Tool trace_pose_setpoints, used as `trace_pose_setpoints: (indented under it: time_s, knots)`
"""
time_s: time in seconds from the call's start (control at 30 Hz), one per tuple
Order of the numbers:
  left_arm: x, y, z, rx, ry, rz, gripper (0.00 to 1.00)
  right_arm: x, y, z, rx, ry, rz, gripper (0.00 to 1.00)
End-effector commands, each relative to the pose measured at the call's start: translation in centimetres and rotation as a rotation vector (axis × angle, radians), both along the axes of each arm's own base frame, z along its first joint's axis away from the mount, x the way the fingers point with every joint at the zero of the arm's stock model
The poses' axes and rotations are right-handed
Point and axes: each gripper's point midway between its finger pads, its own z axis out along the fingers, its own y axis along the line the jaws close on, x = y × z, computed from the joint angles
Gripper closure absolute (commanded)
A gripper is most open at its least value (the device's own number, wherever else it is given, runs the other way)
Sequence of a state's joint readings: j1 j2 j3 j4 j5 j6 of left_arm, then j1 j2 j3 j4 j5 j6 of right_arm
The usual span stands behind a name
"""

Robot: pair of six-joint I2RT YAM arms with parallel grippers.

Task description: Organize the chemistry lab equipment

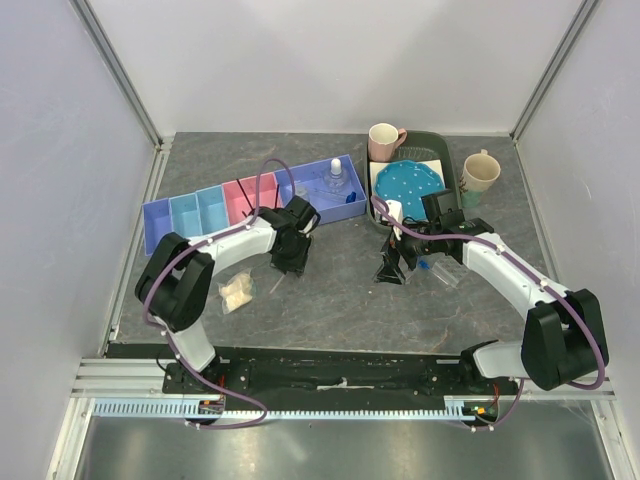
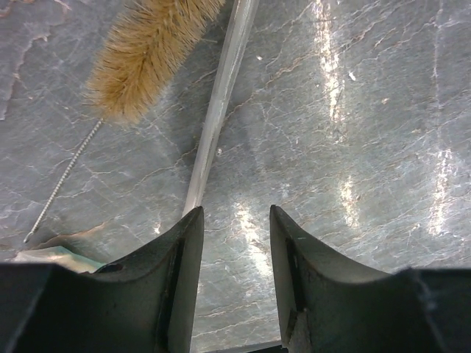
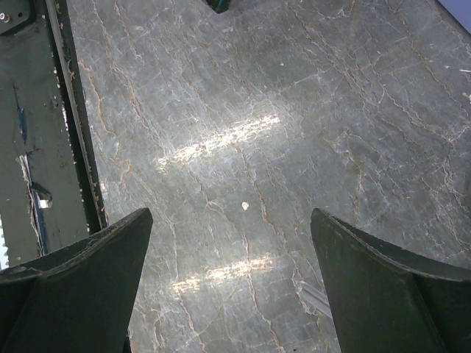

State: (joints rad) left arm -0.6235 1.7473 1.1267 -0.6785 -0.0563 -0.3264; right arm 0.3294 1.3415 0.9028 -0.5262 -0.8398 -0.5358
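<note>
In the left wrist view a tan bristle brush [image 2: 143, 55] on a twisted wire handle [image 2: 62, 180] lies on the table. Beside it lies a thin clear rod [image 2: 221, 103], whose near end runs behind the tip of my left finger [image 2: 180, 257]. My left gripper [image 2: 235, 213] is open, partly narrowed, with only bare table between its jaws; it hangs low over the table [image 1: 290, 255]. A small clear bag [image 1: 237, 290] lies to its left. My right gripper [image 3: 232, 220] stands wide open over bare table [image 1: 393, 265]. A white-capped clear bottle [image 1: 335, 180] stands in the compartment tray [image 1: 160, 215].
A dark drying rack [image 1: 450, 160] at the back right holds a blue dotted plate [image 1: 408, 185] and a pink mug [image 1: 385, 140]. A beige mug [image 1: 480, 172] stands to its right. A small clear item [image 1: 445, 272] lies beside my right arm. The base rail [image 3: 44, 132] is near.
</note>
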Motion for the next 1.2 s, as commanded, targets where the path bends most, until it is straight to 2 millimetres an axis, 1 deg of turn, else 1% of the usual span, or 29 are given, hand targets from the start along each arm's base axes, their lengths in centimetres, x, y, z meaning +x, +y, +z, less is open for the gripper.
trace_pose_setpoints:
  time_s: [0.0, 0.07, 0.17, 0.2, 0.4, 0.5, 0.63, 0.73, 0.8, 0.83, 0.87, 0.9, 0.93, 1.0, 1.03, 1.1, 1.13, 1.17]
  knots:
    - [2.2, 0.2, 1.9, -0.003, -0.094, -0.028, 0.52, 0.6, 0.4, 0.6, 0.029, -0.023, 0.006, 0.03]
    - [2.3, 0.4, 1.5, 0.01, -0.089, -0.034, 0.52, 0.6, 0.4, 0.6, 0.029, -0.023, 0.006, 0.04]
    - [2.3, 0.6, 0.6, 0.021, -0.062, -0.043, 0.53, 0.6, 0.4, 0.6, 0.03, -0.025, 0.006, 0.04]
    - [2.2, 0.7, 0.0, 0.031, -0.046, -0.046, 0.53, 0.5, 0.4, 0.6, 0.03, -0.025, 0.006, 0.04]
    - [2.3, 0.8, -0.9, 0.046, -0.026, -0.05, 0.6, 0.6, 0.3, 0.7, 0.027, -0.028, 0.003, 0.04]
    - [2.0, 0.8, -1.3, 0.045, -0.009, -0.054, 0.67, 0.5, 0.4, 0.7, 0.03, -0.026, 0.004, 0.04]
    - [1.4, 0.6, -1.8, 0.024, 0.015, -0.051, 0.88, 0.5, 0.3, 0.6, 0.028, -0.023, 0.003, 0.04]
    - [0.7, 0.3, -1.9, -0.004, 0.034, -0.044, 0.98, 0.5, 0.3, 0.7, 0.029, -0.023, 0.003, 0.04]
    - [0.7, 0.1, -1.4, -0.028, 0.018, -0.038, 0.98, 0.4, 0.3, 0.6, 0.029, -0.021, 0.003, 0.03]
    - [0.0, -0.4, -1.4, -0.062, 0.037, -0.048, 0.98, 0.3, 0.3, 0.7, 0.032, -0.022, 0.005, 0.04]
    - [0.0, -0.7, -1.1, -0.085, 0.028, -0.051, 0.98, 0.3, 0.3, 0.6, 0.032, -0.022, 0.005, 0.03]
    - [0.0, -1.1, -0.5, -0.111, 0.016, -0.06, 0.98, 0.2, 0.3, 0.6, 0.033, -0.017, 0.006, 0.03]
    - [-0.5, -1.5, -0.3, -0.143, 0.024, -0.07, 0.98, 0.2, 0.4, 0.7, 0.037, -0.015, 0.006, 0.03]
    - [-0.6, -2.5, 0.4, -0.197, 0.007, -0.09, 0.98, 0.1, 0.4, 0.6, 0.042, -0.008, 0.006, 0.03]
    - [-1.1, -3.0, 1.0, -0.244, 0.011, -0.103, 0.98, 0.0, 0.5, 0.8, 0.051, -0.008, 0.01, 0.03]
    - [-1.0, -4.0, 1.9, -0.312, -0.013, -0.109, 0.98, -0.1, 0.7, 0.8, 0.064, 0.005, 0.003, 0.04]
    - [-1.6, -4.4, 2.3, -0.352, -0.005, -0.102, 0.98, -0.2, 0.8, 0.8, 0.07, 0.014, 0.0, 0.03]
    - [-1.5, -4.8, 2.7, -0.382, -0.017, -0.099, 0.98, -0.2, 1.0, 1.0, 0.088, 0.025, -0.006, 0.04]
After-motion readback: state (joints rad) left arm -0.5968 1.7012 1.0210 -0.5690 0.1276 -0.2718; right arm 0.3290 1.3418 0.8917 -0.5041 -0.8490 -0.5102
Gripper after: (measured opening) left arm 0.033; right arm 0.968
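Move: The glass rod lies on the table slanting forward-right under the left fingers, its middle about 2 cm ahead, 1 cm left and 2 cm below the left hand. From that hand the brush is about 7 cm ahead and 1 cm left, the powder bag 4 cm back and 12 cm left, and the pink bin 16 cm ahead and 9 cm left. From the right hand, the rod's middle is some 22 cm left, 3 cm ahead and 12 cm below. The glass rod is straddled and pinched near its middle: the left hand eases about 1.5 cm forward-left and as much down, and its half-open fingers shut. Keeping hold, the hand then draws the rod about 3 cm back and to the right, away from the brush, rising under 1 cm while the fingertips tilt some 10 degrees to the right. ##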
